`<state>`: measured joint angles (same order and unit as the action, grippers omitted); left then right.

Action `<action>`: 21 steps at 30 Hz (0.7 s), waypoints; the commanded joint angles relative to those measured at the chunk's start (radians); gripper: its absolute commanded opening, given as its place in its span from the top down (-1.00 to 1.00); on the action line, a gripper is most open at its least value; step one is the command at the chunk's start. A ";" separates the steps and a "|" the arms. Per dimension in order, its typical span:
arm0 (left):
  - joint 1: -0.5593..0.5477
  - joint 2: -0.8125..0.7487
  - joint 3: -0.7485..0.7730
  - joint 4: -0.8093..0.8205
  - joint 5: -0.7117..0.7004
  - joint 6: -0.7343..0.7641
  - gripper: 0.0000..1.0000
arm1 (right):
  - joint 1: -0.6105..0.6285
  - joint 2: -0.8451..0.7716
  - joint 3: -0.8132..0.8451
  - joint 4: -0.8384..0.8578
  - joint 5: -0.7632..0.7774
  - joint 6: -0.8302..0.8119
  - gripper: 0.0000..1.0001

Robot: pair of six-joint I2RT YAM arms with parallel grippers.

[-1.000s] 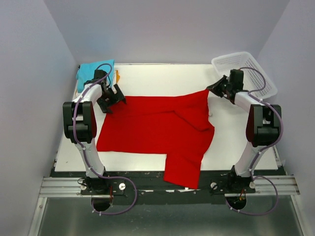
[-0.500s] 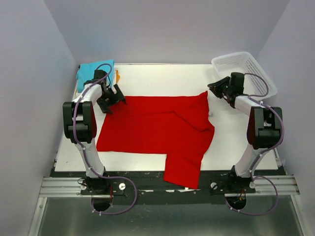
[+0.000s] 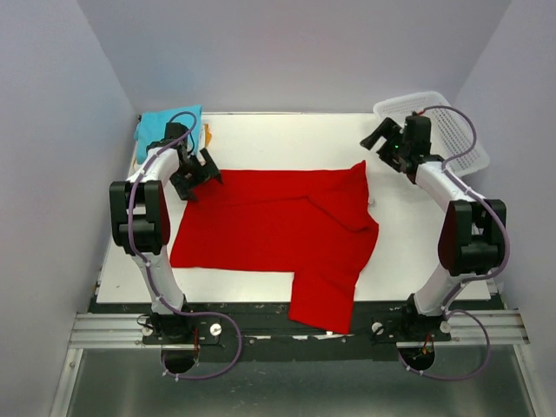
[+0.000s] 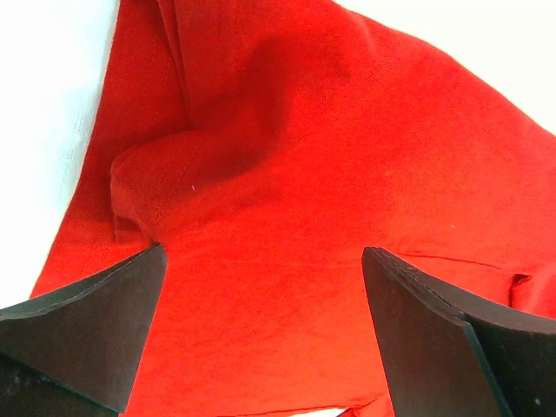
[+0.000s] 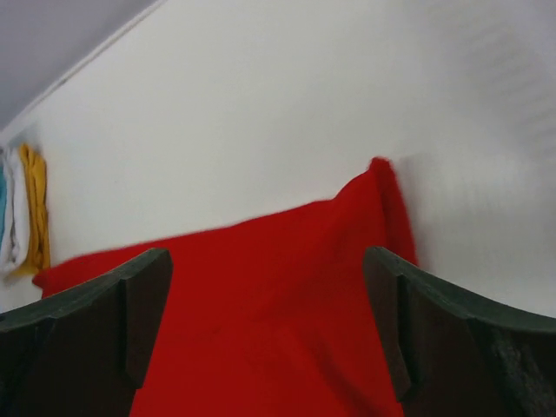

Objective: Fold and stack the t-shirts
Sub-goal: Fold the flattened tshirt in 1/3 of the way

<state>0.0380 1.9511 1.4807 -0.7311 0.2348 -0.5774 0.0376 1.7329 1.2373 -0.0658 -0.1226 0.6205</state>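
The red t-shirt [image 3: 278,226] lies spread on the white table [image 3: 287,139], one part hanging over the near edge. My left gripper [image 3: 198,176] is open, just above the shirt's far left corner; the cloth [image 4: 304,174] fills the left wrist view between the wide fingers. My right gripper [image 3: 380,139] is open and empty, lifted off past the shirt's far right corner [image 5: 378,187]. Folded shirts are stacked at the far left corner, turquoise [image 3: 165,126] on top with an orange-yellow edge [image 3: 207,136]. The right wrist view shows the white and yellow folds [image 5: 26,208].
A white lattice basket [image 3: 400,106] stands at the far right corner, partly under my right arm. Grey walls close in the table on the left, right and far sides. A metal rail [image 3: 295,328] runs along the near edge.
My right gripper went from shut to open, let go of the shirt's far right corner and drew up and back from it. The corner now lies on the table. The left arm has not moved.
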 commanded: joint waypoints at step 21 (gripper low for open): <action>-0.152 0.028 0.043 0.069 0.109 -0.103 -0.97 | 0.030 0.085 -0.297 -0.051 0.130 0.078 -1.00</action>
<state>-0.0738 1.9625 1.4807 -0.6563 0.3172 -0.6586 0.1215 1.7161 0.9321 -0.0521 -0.0761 0.6834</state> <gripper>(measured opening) 0.983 0.998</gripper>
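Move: The right hand's target, the right end of the half-folded t-shirt, lies about 10 cm back, 5 cm left and some 12 cm below; the shirt's far right corner is level with the hand, about 3 cm left and 9 cm below, and the white basket roughly 8 cm ahead, 16 cm right and 10 cm below. The left hand stands low over the shirt's left end; its next cloth patch lies 6 cm right, 1 cm ahead and 3 cm below. Back and down over the shirt's right end sweeps the open right hand, about 10 cm each way, first swinging left and then tipping down some 15 degrees; once low, its fingertips press onto the cloth and drag roughly 4 cm right. The left, also open, hops up 4 cm and lowers again close over the cloth, about 6 cm farther right. ##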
